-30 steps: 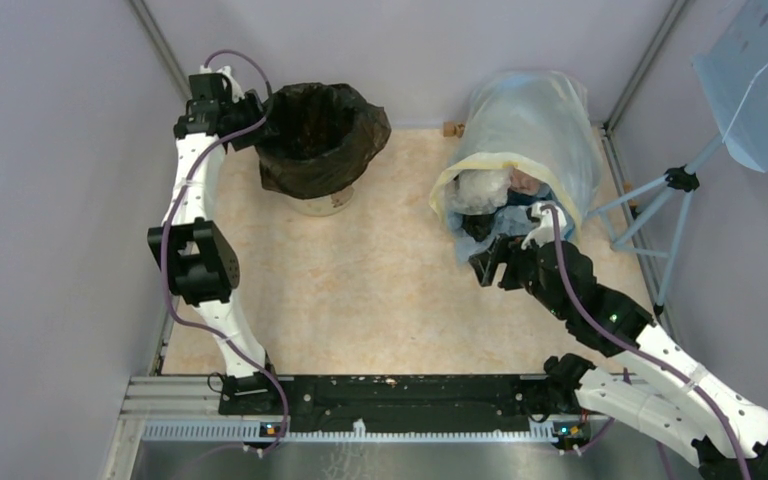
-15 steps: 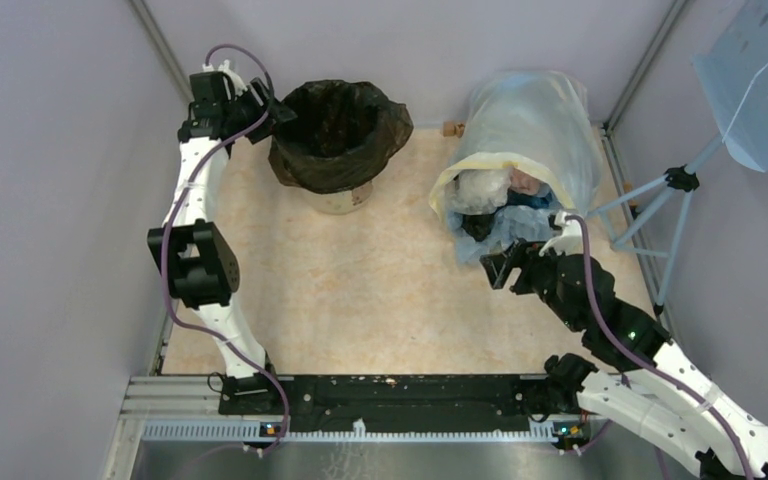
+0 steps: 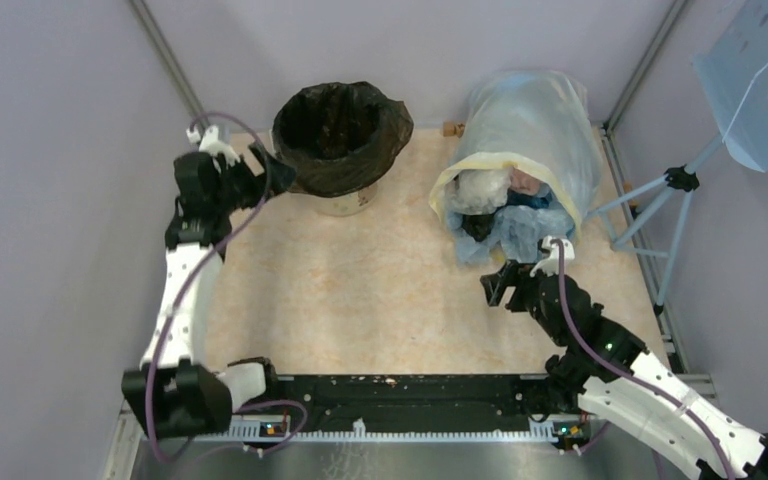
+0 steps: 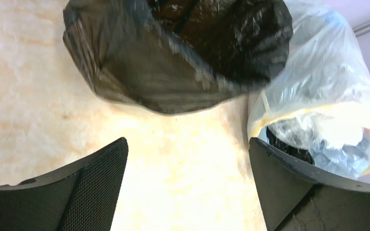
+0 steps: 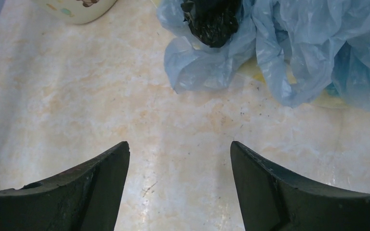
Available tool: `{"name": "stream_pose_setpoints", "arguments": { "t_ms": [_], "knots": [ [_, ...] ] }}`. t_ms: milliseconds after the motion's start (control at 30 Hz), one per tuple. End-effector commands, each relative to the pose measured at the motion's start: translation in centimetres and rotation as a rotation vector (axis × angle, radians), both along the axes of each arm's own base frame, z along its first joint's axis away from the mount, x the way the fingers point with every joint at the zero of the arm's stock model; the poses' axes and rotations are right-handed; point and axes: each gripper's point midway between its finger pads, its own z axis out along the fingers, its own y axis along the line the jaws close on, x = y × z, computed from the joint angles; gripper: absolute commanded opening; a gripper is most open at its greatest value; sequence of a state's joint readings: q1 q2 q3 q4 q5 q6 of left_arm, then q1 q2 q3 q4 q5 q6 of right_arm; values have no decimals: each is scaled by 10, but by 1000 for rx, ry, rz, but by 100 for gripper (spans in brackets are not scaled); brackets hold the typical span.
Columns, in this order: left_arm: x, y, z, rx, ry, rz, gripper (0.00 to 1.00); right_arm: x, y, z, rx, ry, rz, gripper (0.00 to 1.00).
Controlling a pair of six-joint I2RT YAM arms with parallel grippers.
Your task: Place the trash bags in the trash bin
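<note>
The trash bin (image 3: pixel 346 203) is a cream tub at the back left, with a black trash bag (image 3: pixel 340 130) lining it and draped over its rim. My left gripper (image 3: pixel 272 172) hangs open just left of the bin, touching nothing. In the left wrist view the black trash bag (image 4: pixel 183 48) fills the top and my left gripper (image 4: pixel 188 142) holds nothing. A blue trash bag (image 3: pixel 522 230) and a crumpled black bag (image 3: pixel 477 226) spill from the translucent sack (image 3: pixel 535 120). My right gripper (image 3: pixel 493 285) stands open just short of them. In the right wrist view the blue trash bag (image 5: pixel 212 62) lies beyond my right gripper (image 5: pixel 178 145).
A tripod (image 3: pixel 672 182) carrying a light blue perforated panel (image 3: pixel 760 70) stands at the right wall. Metal frame posts run up both back corners. A small brown object (image 3: pixel 450 128) lies behind the sack. Bare floor (image 3: pixel 360 290) lies between the two arms.
My left gripper has opened, let go of the black bag's rim and drawn back toward the near side. The right gripper has pulled back from the sack, still open.
</note>
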State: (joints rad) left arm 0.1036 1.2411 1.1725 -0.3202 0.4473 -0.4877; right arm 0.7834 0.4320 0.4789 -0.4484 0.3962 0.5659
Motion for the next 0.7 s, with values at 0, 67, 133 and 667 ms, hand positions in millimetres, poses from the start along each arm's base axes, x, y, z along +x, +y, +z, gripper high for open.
{"name": "stream_pose_setpoints", "arguments": {
  "t_ms": [0, 67, 133, 667],
  "knots": [
    [-28, 3, -2, -7, -139, 62, 99, 15, -3, 11, 80, -86, -85, 77],
    [-44, 2, -17, -25, -136, 79, 99, 18, -3, 8, 69, -104, -89, 79],
    [-58, -4, -30, -58, -151, 63, 99, 22, -1, 6, 50, -125, -82, 80],
    [-73, -57, -134, 5, -98, -23, 99, 55, 16, -16, -95, -102, -29, 99]
  ]
}}
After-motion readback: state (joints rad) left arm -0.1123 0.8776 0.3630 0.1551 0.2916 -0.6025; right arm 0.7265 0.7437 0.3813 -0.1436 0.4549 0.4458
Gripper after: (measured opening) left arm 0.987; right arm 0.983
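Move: From the right hand, the blue trash bags spilling from the clear bag's mouth lie about 17 cm ahead, 8 cm to the right and 12 cm below. The black trash bag is some 21 cm ahead, 2 cm right; the clear bag's body, 34 cm ahead, 14 cm right. From the left hand, the blue bags are roughly 42 cm right, level ahead and 24 cm below; the lined bin is 13 cm ahead, 9 cm right and 15 cm below. Draw the open left gripper down about 15 cm and back some 9 cm from beside the lined bin, drifting right late on. Meanwhile sink the right gripper 5 or 6 cm and reach forward about 4 cm towards the blue bags, opening its fingers wider and rolling its left side down some 10 degrees, touching nothing. ##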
